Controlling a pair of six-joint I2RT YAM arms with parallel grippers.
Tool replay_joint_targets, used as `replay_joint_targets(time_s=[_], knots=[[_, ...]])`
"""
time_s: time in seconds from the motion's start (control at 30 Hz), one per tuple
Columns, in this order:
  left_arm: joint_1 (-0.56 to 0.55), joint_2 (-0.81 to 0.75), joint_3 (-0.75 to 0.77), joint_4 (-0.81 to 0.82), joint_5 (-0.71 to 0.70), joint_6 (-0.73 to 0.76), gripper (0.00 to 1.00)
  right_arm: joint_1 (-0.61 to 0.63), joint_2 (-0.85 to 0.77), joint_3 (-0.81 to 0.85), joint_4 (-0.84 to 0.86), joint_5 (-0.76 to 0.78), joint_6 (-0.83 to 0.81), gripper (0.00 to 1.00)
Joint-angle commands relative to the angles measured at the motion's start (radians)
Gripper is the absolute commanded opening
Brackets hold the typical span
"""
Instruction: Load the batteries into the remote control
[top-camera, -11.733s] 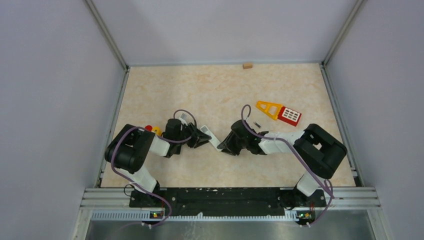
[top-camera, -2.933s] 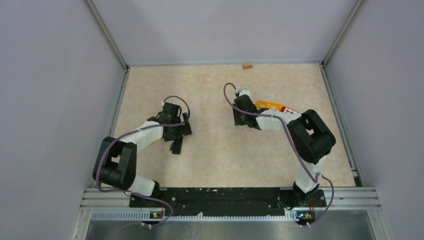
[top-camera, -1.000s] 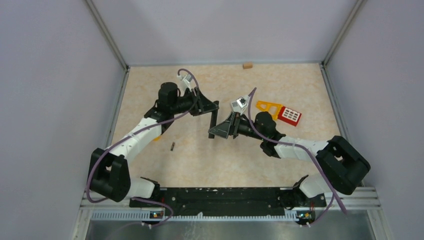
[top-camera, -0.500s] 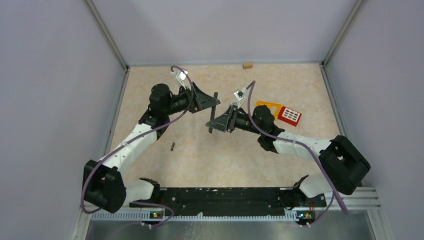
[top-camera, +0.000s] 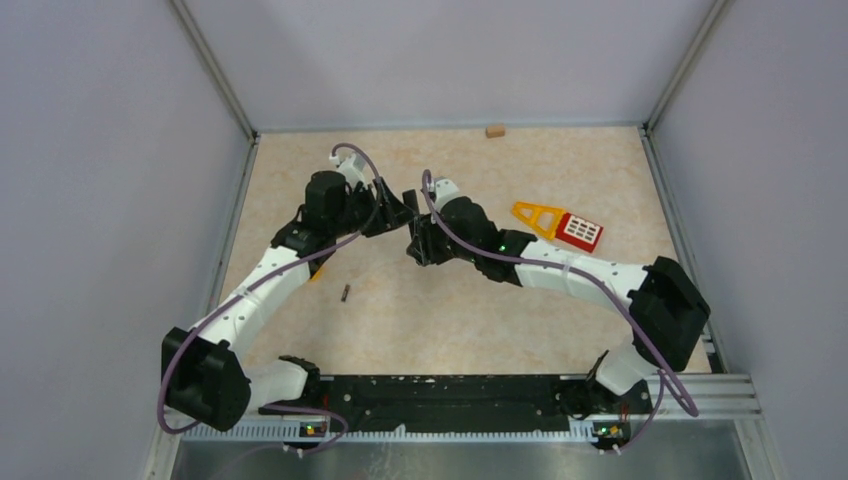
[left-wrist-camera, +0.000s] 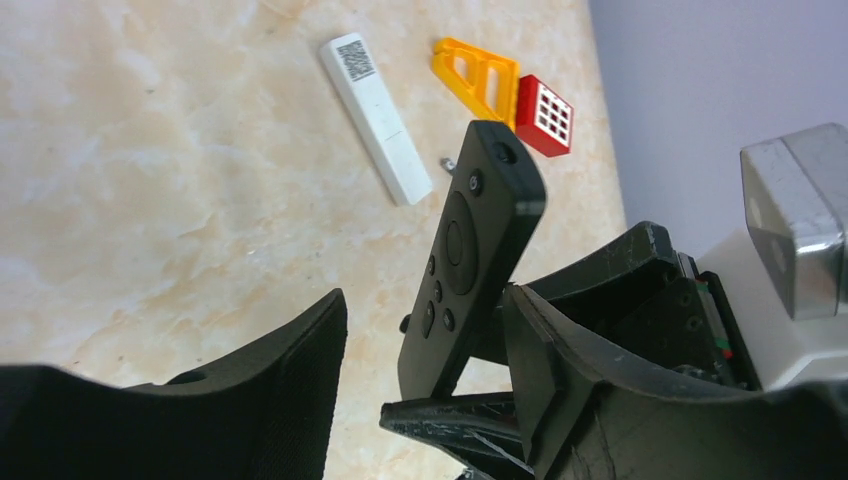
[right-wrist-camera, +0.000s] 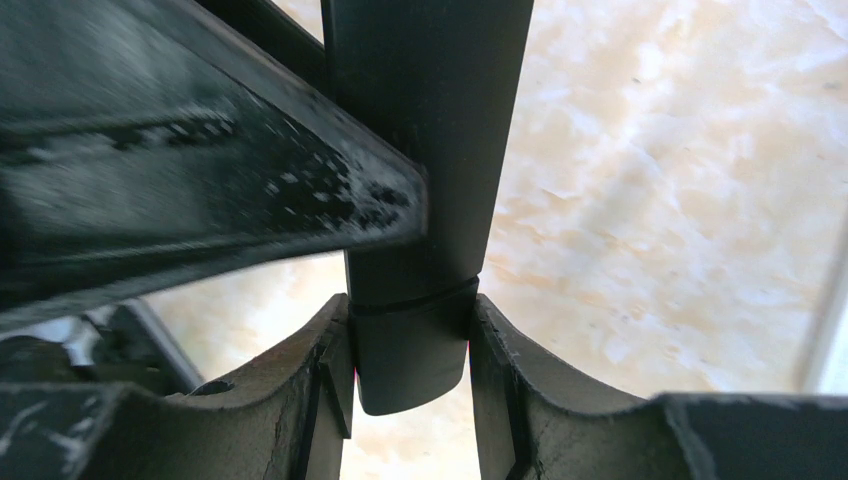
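Note:
The black remote (left-wrist-camera: 468, 255) is held in the air, buttons facing the left wrist camera. My right gripper (right-wrist-camera: 410, 340) is shut on its lower end (right-wrist-camera: 412, 350); in the top view this gripper (top-camera: 416, 245) is at mid table. My left gripper (left-wrist-camera: 425, 300) is open, its fingers (left-wrist-camera: 260, 390) either side of the remote without pinching it, and it also shows in the top view (top-camera: 393, 212). One battery (top-camera: 345, 292) lies on the table by the left arm. A white remote (left-wrist-camera: 375, 118) lies flat beyond. Other batteries are not clearly visible.
An orange and red toy (top-camera: 558, 225) lies right of the grippers and shows in the left wrist view (left-wrist-camera: 500, 90). A small wooden block (top-camera: 494, 130) sits at the far edge. Grey walls close the table on three sides.
The two grippers have drawn together at mid table around the black remote. The right wrist has turned and moved left, and the remote now sits higher between them.

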Motion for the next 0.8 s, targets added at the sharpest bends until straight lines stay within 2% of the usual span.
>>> replay_joint_targets(time_s=[0.0,0.23,0.53,0.6,0.67,0.73,0.77], knots=[[0.004,-0.019,0.033,-0.036,-0.064,0.048,0.61,0.028,0.027,0.094,-0.103,0.107,-0.119,0.23],[0.004,0.023,0.024,-0.019,-0.015,0.02,0.5,0.041,0.039,0.114,-0.102,0.074,-0.173,0.23],[0.003,0.051,-0.028,0.096,0.081,-0.061,0.39,0.042,0.034,0.107,-0.073,0.019,-0.174,0.23],[0.003,0.055,-0.033,0.105,0.094,-0.067,0.32,0.042,0.034,0.106,-0.07,0.013,-0.162,0.23],[0.003,0.056,-0.034,0.11,0.104,-0.065,0.18,0.041,0.033,0.104,-0.067,0.005,-0.141,0.24],[0.008,0.052,-0.04,0.136,0.127,-0.058,0.0,0.028,0.026,0.119,-0.106,-0.019,-0.105,0.33],[0.012,0.048,-0.044,0.149,0.148,-0.056,0.0,0.021,0.017,0.132,-0.139,-0.029,-0.084,0.41]])
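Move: The black remote stands tilted up between my open left fingers, its middle about 2 cm right of that hand, 1 cm ahead and a centimetre up. The white remote lies roughly 9 cm ahead of my left hand and 13 cm right, some 20 cm below, with a loose battery about 4 cm ahead, 24 cm right and equally low. My right hand still pinches the black remote's lower end, the remote's middle about 5 cm above, 1 cm ahead and 1 cm left. I close my left fingers on the front and back faces of the black remote, around its middle, as that hand sinks about 2 cm, drifting slightly left, then back right. My right hand keeps its pinch on the lower end, sinking about 2 cm early on while its fingers tip some 10 degrees further down, then it stays nearly still. ##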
